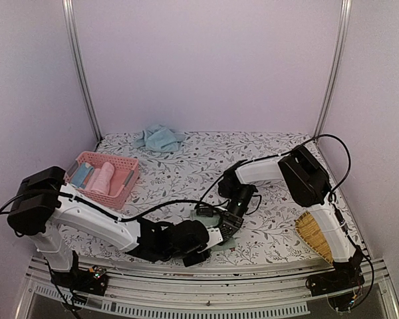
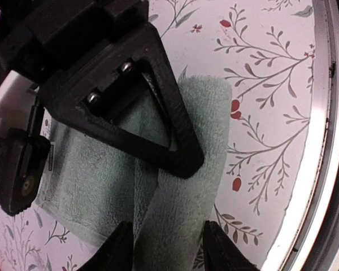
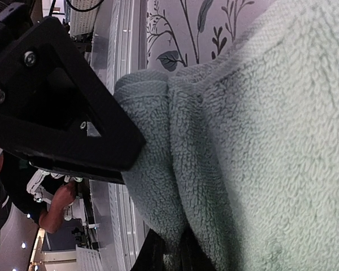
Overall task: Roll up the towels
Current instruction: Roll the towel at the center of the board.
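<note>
The sage green towel (image 2: pixel 101 180) lies near the table's front edge, its front part rolled into a tube (image 2: pixel 186 186). In the top view two parts of this towel (image 1: pixel 229 243) show, one behind and one in front of the two grippers. My left gripper (image 2: pixel 169 251) straddles the roll, one finger against each side. My right gripper (image 3: pixel 172 257) is shut on a fold of the same towel (image 3: pixel 260 141); one of its fingers (image 2: pixel 141 107) presses on the cloth facing my left gripper. The light blue towel (image 1: pixel 159 138) lies crumpled at the back of the table.
A pink lattice basket (image 1: pixel 128 185) at the left holds a pink roll (image 1: pixel 103 178) and a blue item. A woven yellow piece (image 1: pixel 312 234) lies beside the right arm. The table's metal front rail (image 2: pixel 322 141) runs close to the roll.
</note>
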You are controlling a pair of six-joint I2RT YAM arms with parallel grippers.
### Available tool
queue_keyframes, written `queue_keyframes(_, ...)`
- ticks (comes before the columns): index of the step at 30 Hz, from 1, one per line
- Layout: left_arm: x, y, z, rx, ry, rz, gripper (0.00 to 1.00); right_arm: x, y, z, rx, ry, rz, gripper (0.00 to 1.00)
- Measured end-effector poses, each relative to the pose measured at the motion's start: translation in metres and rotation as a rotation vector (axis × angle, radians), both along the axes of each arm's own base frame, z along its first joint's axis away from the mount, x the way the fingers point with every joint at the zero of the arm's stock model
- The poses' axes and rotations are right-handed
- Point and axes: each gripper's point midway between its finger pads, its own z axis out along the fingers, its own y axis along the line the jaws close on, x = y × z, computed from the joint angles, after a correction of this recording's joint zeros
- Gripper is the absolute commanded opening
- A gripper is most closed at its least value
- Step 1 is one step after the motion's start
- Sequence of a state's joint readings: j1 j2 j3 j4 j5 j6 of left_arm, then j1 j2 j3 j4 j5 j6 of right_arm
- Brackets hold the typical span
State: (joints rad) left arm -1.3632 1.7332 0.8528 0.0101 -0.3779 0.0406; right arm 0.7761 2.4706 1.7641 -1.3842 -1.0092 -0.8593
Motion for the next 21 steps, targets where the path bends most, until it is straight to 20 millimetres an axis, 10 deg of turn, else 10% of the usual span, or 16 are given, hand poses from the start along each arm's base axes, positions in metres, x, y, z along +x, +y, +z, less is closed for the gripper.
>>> queue_keyframes(10,0.001,-0.012,-0.015,0.075,-0.020,-0.074,0.08,0.000,0.000,0.000,-0.009,0.006,-0.005,0.09)
queue_keyframes(15,-0.001,-0.013,-0.017,0.064,0.025,-0.084,0.01,0.000,-0.003,0.004,-0.016,0.000,-0.007,0.35)
queue_keyframes(21,0.003,-0.014,-0.015,-0.023,0.199,-0.061,0.00,0.030,-0.009,0.067,0.119,-0.227,-0.029,0.38)
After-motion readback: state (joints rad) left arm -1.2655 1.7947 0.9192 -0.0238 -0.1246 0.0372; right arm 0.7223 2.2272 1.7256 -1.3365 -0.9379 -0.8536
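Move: The towel's rolled near edge runs left to right under both hands. Its middle is about 4 cm to the left hand's right and 2 cm below it; from the right hand, which already pinches it, the middle is about 2 cm to the left. The flat rest of the towel is centred some 8 cm ahead of the roll's middle, and the table's front edge is about 5 cm behind it. The left fingers come to pinch the towel roll near its left end, sinking about 2 cm with a slight shift right as they close almost fully, then keeping hold. The right hand keeps its pinch until the left has closed, then opens, comes free of the roll and pulls away quickly, up some 7 cm and forward about 3. ##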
